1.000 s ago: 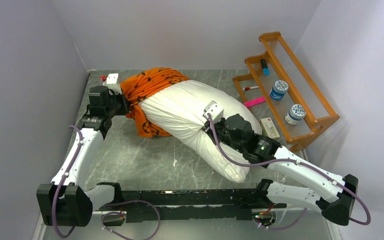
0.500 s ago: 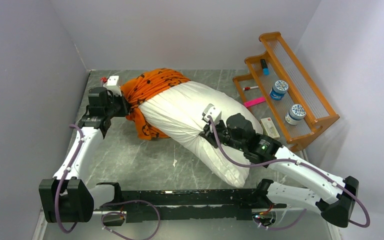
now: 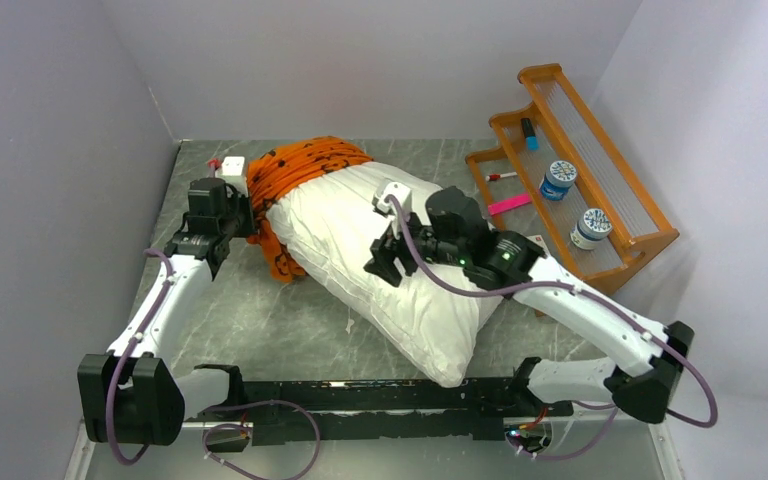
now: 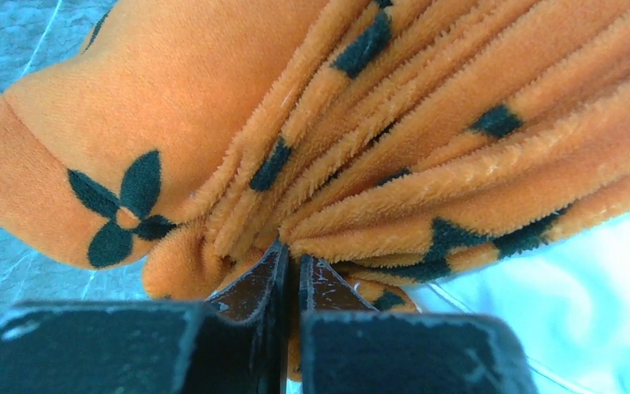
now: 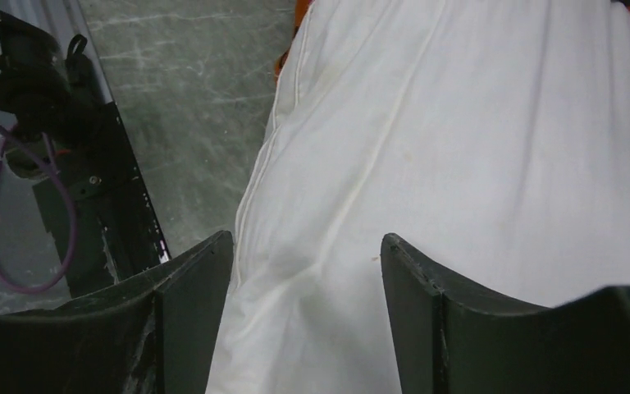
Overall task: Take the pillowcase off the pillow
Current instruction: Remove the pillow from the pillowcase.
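The white pillow [image 3: 380, 260] lies diagonally across the table, its far left end still inside the bunched orange pillowcase [image 3: 295, 165]. My left gripper [image 3: 243, 215] is shut on a gathered fold of the pillowcase [image 4: 394, 139] at the pillow's left side. In the left wrist view its fingertips [image 4: 272, 267] pinch the orange pile fabric. My right gripper [image 3: 385, 262] hovers over the middle of the pillow [image 5: 476, 139], open, with only white fabric showing between its fingers [image 5: 201, 275].
An orange wooden rack [image 3: 580, 170] with two jars [image 3: 558, 180], markers and a pink item [image 3: 509, 204] stands at the back right. Grey walls close in on the left, back and right. The black base rail [image 3: 380, 400] runs along the near edge.
My right gripper has let go of the pillow, opened, and moved up and left over its middle. The pillow's near end has swung toward the base rail. The left gripper shifted slightly down.
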Motion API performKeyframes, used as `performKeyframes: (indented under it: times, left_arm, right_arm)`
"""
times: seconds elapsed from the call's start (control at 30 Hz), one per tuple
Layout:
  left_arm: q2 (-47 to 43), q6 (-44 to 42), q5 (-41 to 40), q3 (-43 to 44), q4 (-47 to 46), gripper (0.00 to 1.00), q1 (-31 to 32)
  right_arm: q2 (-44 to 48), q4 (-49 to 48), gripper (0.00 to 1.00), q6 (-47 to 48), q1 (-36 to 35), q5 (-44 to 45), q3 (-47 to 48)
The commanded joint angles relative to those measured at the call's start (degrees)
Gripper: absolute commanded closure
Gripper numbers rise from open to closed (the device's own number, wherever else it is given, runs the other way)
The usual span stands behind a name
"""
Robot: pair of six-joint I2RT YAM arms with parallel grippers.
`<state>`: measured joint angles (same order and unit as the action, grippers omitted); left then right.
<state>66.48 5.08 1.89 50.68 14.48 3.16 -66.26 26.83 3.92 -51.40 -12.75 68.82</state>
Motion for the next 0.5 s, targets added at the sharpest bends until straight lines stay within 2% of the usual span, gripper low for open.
performKeyframes:
  times: [0.0, 0.23, 0.3, 0.47]
  left_arm:
    - [-1.24, -2.14, -6.22, 0.57, -5.43, 0.95, 0.45]
    - [-2.45, -2.84, -6.46, 0.39, -5.44, 0.95, 1.45]
    - [-2.86, -3.02, -7.18, 0.24, -5.47, 0.95, 1.58]
    - [-3.67, -3.63, -7.70, 0.08, -5.39, 0.95, 2.10]
  right_arm:
    - [-5.65, 0.33, 0.27, -0.65, 0.31, 2.74, 6.28]
    - [-14.95, -0.03, 0.11, -2.77, 2.15, 12.58, 16.85]
    - [-17.53, 0.14, 0.09, -2.87, 3.55, 14.14, 19.48]
    - [-22.20, -3.09, 0.04, -6.15, 9.45, 10.55, 21.61]
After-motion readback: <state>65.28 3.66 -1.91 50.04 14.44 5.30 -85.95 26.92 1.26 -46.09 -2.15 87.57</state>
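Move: From the open right hand, the gathered orange pillowcase lies about 20 cm ahead, 24 cm to the left and 15 cm below. The white pillow's middle is some 5 cm ahead, 5 cm left and 16 cm below. The left hand already pinches the pillowcase's near side; from there its middle is about 10 cm ahead, 12 cm right and 5 cm lower. Right hand sweeps about 11 cm forward over the pillow towards the pillowcase, fingers opening wide; left keeps its pinch. ##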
